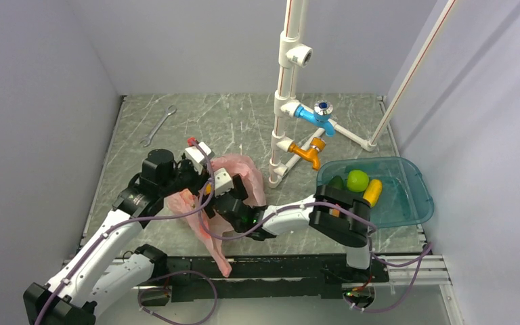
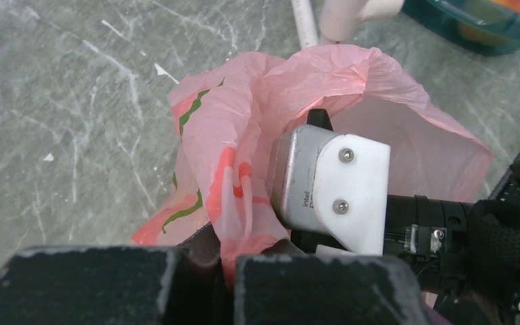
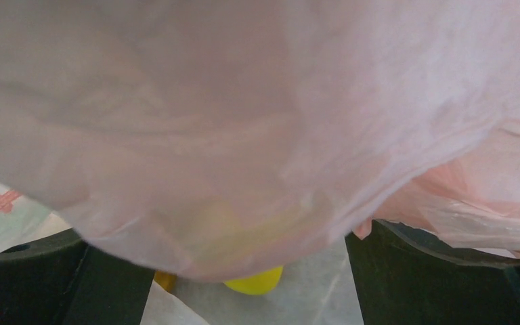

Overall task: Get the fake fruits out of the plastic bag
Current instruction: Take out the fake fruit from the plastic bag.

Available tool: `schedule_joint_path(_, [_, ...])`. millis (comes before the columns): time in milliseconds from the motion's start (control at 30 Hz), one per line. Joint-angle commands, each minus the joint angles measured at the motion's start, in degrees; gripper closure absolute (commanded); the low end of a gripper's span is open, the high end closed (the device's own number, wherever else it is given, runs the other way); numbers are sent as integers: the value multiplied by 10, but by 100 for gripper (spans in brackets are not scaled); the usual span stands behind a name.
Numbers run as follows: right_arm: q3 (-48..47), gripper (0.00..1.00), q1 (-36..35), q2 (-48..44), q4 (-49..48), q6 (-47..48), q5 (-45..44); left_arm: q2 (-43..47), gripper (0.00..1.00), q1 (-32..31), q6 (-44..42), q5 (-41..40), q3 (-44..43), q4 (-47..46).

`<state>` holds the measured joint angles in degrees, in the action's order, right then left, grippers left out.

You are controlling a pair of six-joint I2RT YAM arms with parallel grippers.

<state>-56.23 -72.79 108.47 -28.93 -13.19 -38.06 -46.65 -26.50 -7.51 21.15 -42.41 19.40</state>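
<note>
The pink plastic bag (image 1: 244,172) lies at mid-table with its mouth held up. My left gripper (image 1: 196,184) is shut on the bag's rim (image 2: 227,261), pinching the film between its fingers. My right gripper (image 1: 233,203) reaches inside the bag mouth, and its wrist camera (image 2: 332,179) shows in the left wrist view. In the right wrist view its fingers (image 3: 420,271) stand wide apart and open. A yellow mango (image 3: 256,281) lies between them, mostly veiled by bag film (image 3: 244,135). A small orange piece (image 3: 164,279) shows beside it. A green apple (image 1: 357,180), avocado (image 1: 336,183) and yellow mango (image 1: 374,191) sit in the tub.
The teal see-through tub (image 1: 406,203) stands at the right. A white pipe stand with a blue tap (image 1: 315,115) and an orange tap (image 1: 308,152) rises behind the bag. A wrench (image 1: 158,126) lies at the back left. A bag handle (image 1: 220,257) hangs over the near edge.
</note>
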Motion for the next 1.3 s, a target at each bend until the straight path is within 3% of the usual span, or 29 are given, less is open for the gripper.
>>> schedule_joint_path(0, [-45, 3, 17, 42, -35, 1, 43, -5, 100, -13, 0, 51, -21, 2])
schedule_joint_path(167, [-79, 5, 28, 92, -19, -22, 36, -18, 100, -15, 1, 31, -26, 10])
schedule_joint_path(300, [-83, 15, 33, 101, -24, -15, 46, -21, 100, -18, 2, 16, -27, 13])
schedule_joint_path(467, [-86, 52, 34, 99, -21, 3, 48, -25, 100, -19, 1, 14, -30, 16])
schedule_joint_path(733, [-47, 79, 33, 33, -17, 1, 60, -20, 100, -20, 0, -11, -29, 18])
schedule_joint_path(1033, [87, 99, 29, -134, -10, -96, 178, -22, 100, -20, 4, -75, -34, 29])
schedule_joint_path(1267, [158, 100, 21, -241, 23, -121, 316, -17, 100, -19, 7, -97, -38, 33])
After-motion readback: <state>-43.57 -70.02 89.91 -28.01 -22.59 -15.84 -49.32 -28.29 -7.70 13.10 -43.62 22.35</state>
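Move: The yellow fruit in the open bag lies just off the right fingertips, about 3 cm ahead, 3 cm left and 4 cm below the right hand. A second, orange-yellow fruit lies some 1 cm ahead and 5 cm left of that hand, 5 cm down; the white pipe's foot is about 3 cm ahead and 18 cm right, 7 cm down. From the left hand, which already pinches the bag's rim, the yellow fruit is about 3 cm ahead, neither left nor right, and 16 cm below. The right fingers close on the sides of the yellow fruit after the open hand slips about 3 cm down into the bag, drifting forward and left. Holding it, the hand lifts and draws back about 8 cm each way and some 4 cm right, turning about 15 degrees counter-clockwise. The left hand keeps its pinch on the rim, shifting a couple of centimetres forward-left and partly back. ##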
